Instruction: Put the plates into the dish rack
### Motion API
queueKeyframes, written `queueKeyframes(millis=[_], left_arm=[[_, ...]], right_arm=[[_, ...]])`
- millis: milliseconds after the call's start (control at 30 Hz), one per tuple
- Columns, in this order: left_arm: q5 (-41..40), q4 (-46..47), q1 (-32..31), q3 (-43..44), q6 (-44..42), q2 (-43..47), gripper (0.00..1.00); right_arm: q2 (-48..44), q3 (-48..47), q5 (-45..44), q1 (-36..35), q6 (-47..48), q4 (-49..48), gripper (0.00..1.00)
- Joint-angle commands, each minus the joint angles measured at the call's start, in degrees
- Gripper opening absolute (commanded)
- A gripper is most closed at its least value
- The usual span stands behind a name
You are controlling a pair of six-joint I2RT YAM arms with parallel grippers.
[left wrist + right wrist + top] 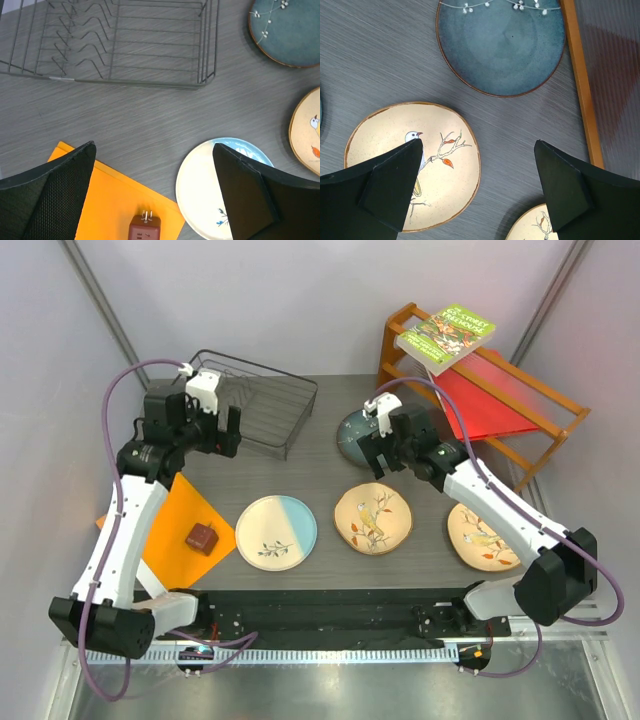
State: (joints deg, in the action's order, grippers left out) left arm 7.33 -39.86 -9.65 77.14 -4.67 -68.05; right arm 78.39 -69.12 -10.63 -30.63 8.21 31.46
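The black wire dish rack point(250, 400) stands empty at the back left and shows in the left wrist view point(125, 45). Four plates lie flat on the table. The cream and light-blue plate point(276, 532) point(210, 190) is at the front. One tan bird plate point(372, 517) point(445, 180) is at the centre and the other point(480, 537) point(532, 227) at the right. The dark blue-grey plate point(350, 435) point(502, 45) is partly hidden by my right arm. My left gripper point(220, 432) point(153, 146) is open and empty beside the rack. My right gripper point(380, 455) point(478, 141) is open and empty above the table between the plates.
An orange wooden shelf point(500, 390) at the back right holds a green book point(445, 335) and a red sheet point(480, 405). An orange paper point(180, 530) with a brown plug adapter point(201, 537) lies at the front left.
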Motion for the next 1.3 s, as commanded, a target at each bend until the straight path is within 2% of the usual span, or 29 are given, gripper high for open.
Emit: queueKeyframes(millis=[0,67,100,133,233,267,433,500,633,833,1100,1267], left_arm=[[-2.94,5.83,-0.63,1.17,2.73,-2.69,1.00],[0.20,5.68,-1.25,4.30,0.12,-7.41,0.99],[9.27,3.49,-1.42,6.85,-3.21,-9.36,1.00],[11.19,-0.45,-1.86,8.97,-7.94,-11.90,0.99],[11.04,-4.59,-3.18,17.93,-8.69,-20.96,0.99],[9.64,-5.23,-4.05,22.65,-8.61,-25.33,0.97],[4.28,-6.29,-5.82,32.79,-7.38,-34.94,0.83],[4.36,-6.29,-6.69,36.04,-7.64,-38.71,0.83],[4.18,-6.82,-8.54,38.96,-7.99,-43.82,0.73],[4.00,-5.85,-11.00,42.28,-6.85,-50.50,0.66],[2.16,-5.41,-13.90,46.61,-7.38,-57.54,0.65],[-0.03,-5.32,-14.34,47.84,-7.81,-60.18,0.59]], right_arm=[[-0.26,-2.95,-0.79,0.05,0.57,-2.37,1.00],[-0.52,-3.39,-0.18,-0.04,2.59,-2.46,1.00],[-0.69,-3.47,0.26,-0.04,4.52,-2.37,1.00],[-0.69,-3.56,1.57,-0.04,5.67,-2.37,1.00],[0.18,-4.26,2.46,-0.04,7.09,-2.63,0.98],[0.71,-4.44,2.37,-0.04,7.00,-2.72,0.98],[0.45,-4.53,2.64,-0.04,8.49,-2.37,0.98],[-0.34,-3.83,2.81,-0.04,9.02,-2.20,0.98],[-1.13,-2.34,2.72,0.05,9.46,-2.11,0.98],[-1.40,-1.28,3.25,1.36,9.55,-1.84,0.97],[-1.05,-1.02,5.01,4.18,9.02,-1.32,0.96],[-0.69,-0.84,5.71,5.49,8.58,-1.32,0.96]])
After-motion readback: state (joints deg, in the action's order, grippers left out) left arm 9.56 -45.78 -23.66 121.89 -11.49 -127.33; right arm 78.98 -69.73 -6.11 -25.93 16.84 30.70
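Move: The dish rack's right rim lies about 16 cm ahead of the open left hand, 16 cm to its right and 17 cm below. The blue-grey plate is on the table beyond that rim, some 30 cm right of the left hand and 15 cm ahead; the white-and-blue plate is about 11 cm back and 9 cm right. From the right hand, the rim is roughly 15 cm ahead, 15 cm left and 8 cm lower. The dish rack's right rim is what the empty left hand closes in on: first mostly forward and somewhat right over the rack, then down and right, about 16 cm each way in all, tipping and swinging clockwise some 20 degrees each. The fingers narrow from wide open to about 60 percent, their tips coming either side of the rim wire, with no grip yet. The open right hand only shifts a couple of centimetres. ##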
